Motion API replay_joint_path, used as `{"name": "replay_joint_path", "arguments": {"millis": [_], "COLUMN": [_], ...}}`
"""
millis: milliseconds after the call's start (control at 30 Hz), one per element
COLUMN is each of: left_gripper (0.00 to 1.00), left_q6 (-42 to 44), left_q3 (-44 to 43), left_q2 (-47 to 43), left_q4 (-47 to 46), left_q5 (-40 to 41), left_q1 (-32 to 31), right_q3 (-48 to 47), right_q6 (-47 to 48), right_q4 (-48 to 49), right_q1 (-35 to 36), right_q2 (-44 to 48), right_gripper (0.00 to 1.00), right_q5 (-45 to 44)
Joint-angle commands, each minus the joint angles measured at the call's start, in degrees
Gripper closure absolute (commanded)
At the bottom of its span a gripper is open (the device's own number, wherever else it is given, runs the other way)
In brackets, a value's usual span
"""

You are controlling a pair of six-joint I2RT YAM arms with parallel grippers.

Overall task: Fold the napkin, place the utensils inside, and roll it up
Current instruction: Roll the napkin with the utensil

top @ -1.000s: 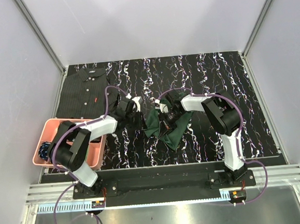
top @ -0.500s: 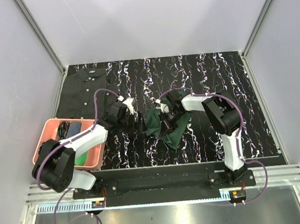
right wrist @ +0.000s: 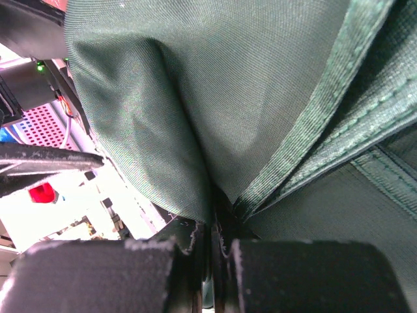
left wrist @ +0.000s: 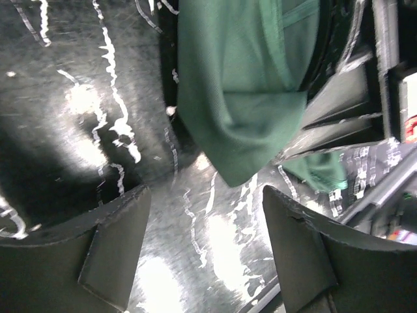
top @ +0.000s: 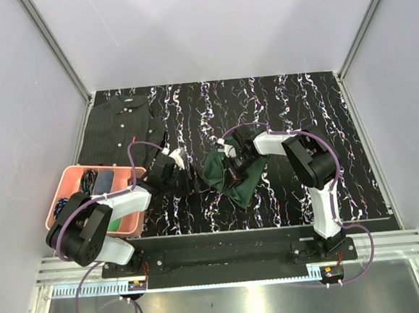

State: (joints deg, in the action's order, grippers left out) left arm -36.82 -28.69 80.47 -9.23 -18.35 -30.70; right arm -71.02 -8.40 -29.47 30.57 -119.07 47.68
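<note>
The dark green napkin (top: 234, 178) lies bunched in the middle of the table, one part lifted. My right gripper (top: 232, 162) is shut on a fold of the napkin (right wrist: 195, 98), the cloth pinched between its jaws (right wrist: 212, 242). My left gripper (top: 188, 175) stands open just left of the napkin, touching nothing. In the left wrist view a hanging corner of the napkin (left wrist: 247, 117) droops ahead of the open gripper (left wrist: 205, 244), with only bare tabletop between the fingers (left wrist: 111, 251). The utensils are out of view.
A pink basket (top: 65, 179) with small items stands at the near left edge. A dark pinstriped shirt (top: 116, 127) lies flat at the back left. Walls close the table on three sides.
My left gripper has opened, come away from the napkin's left edge and drawn back toward the near left. The right gripper keeps its hold and has hardly moved.
</note>
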Motion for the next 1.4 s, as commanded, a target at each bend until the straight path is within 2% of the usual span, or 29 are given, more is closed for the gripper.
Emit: {"name": "replay_joint_path", "arguments": {"millis": [0, 233, 700, 833, 1233, 1333, 1367], "left_gripper": [0.27, 0.36, 0.71, 0.85, 0.87, 0.84, 0.76], "left_q6": [-5.5, -11.4, -17.4, -18.5, -21.5, -20.7, -20.3], "left_q3": [0.6, 2.7, 2.4, 2.1, 1.0, -0.1, -0.5], "left_q2": [2.8, 7.3, 5.0, 4.5, 5.0, 6.1, 6.5], "left_q4": [-9.1, -17.6, -22.9, -23.6, -23.8, -24.9, -25.4], "left_q5": [-3.3, -8.1, -3.6, -3.4, -4.8, -5.3, -5.6], "left_q1": [-0.1, -0.2, -0.1, 0.3, 5.5, 6.2, 6.3], "right_q3": [-0.8, -1.0, -0.4, -0.3, 0.6, 0.4, 0.4], "right_q6": [0.1, 0.1, 0.1, 0.2, 0.7, 0.7, 0.6], "right_q4": [-0.1, 0.0, 0.0, -0.1, -0.1, -0.1, -0.1], "right_q1": [-0.6, -0.6, -0.6, -0.6, -0.6, -0.6, -0.7], "right_q2": [-0.1, -0.2, -0.3, -0.4, -0.9, -1.0, -1.1], "right_gripper": [1.0, 1.0, 1.0, 1.0, 1.0, 1.0, 1.0], "right_q5": [-1.5, -1.8, -2.6, -3.0, -3.6, -3.5, -3.3]}}
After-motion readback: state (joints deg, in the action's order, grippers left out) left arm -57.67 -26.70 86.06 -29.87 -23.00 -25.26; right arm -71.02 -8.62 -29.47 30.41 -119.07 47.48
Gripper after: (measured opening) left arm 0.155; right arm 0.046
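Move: The napkin's loose left corner lies about 4 cm to the right of the left hand's open fingers, 1 cm ahead and a touch below. The right gripper stands some 10 cm to the left hand's right, level fore and aft, 2 cm lower; the napkin's main part centres about 16 cm right and 3 cm ahead. From the right hand, already gripping the napkin, that corner is some 6 cm left and 1 cm ahead. Left hand slips 3 cm right, pinches the napkin's corner while rising, swings 4 cm forward; right hand keeps holding. ##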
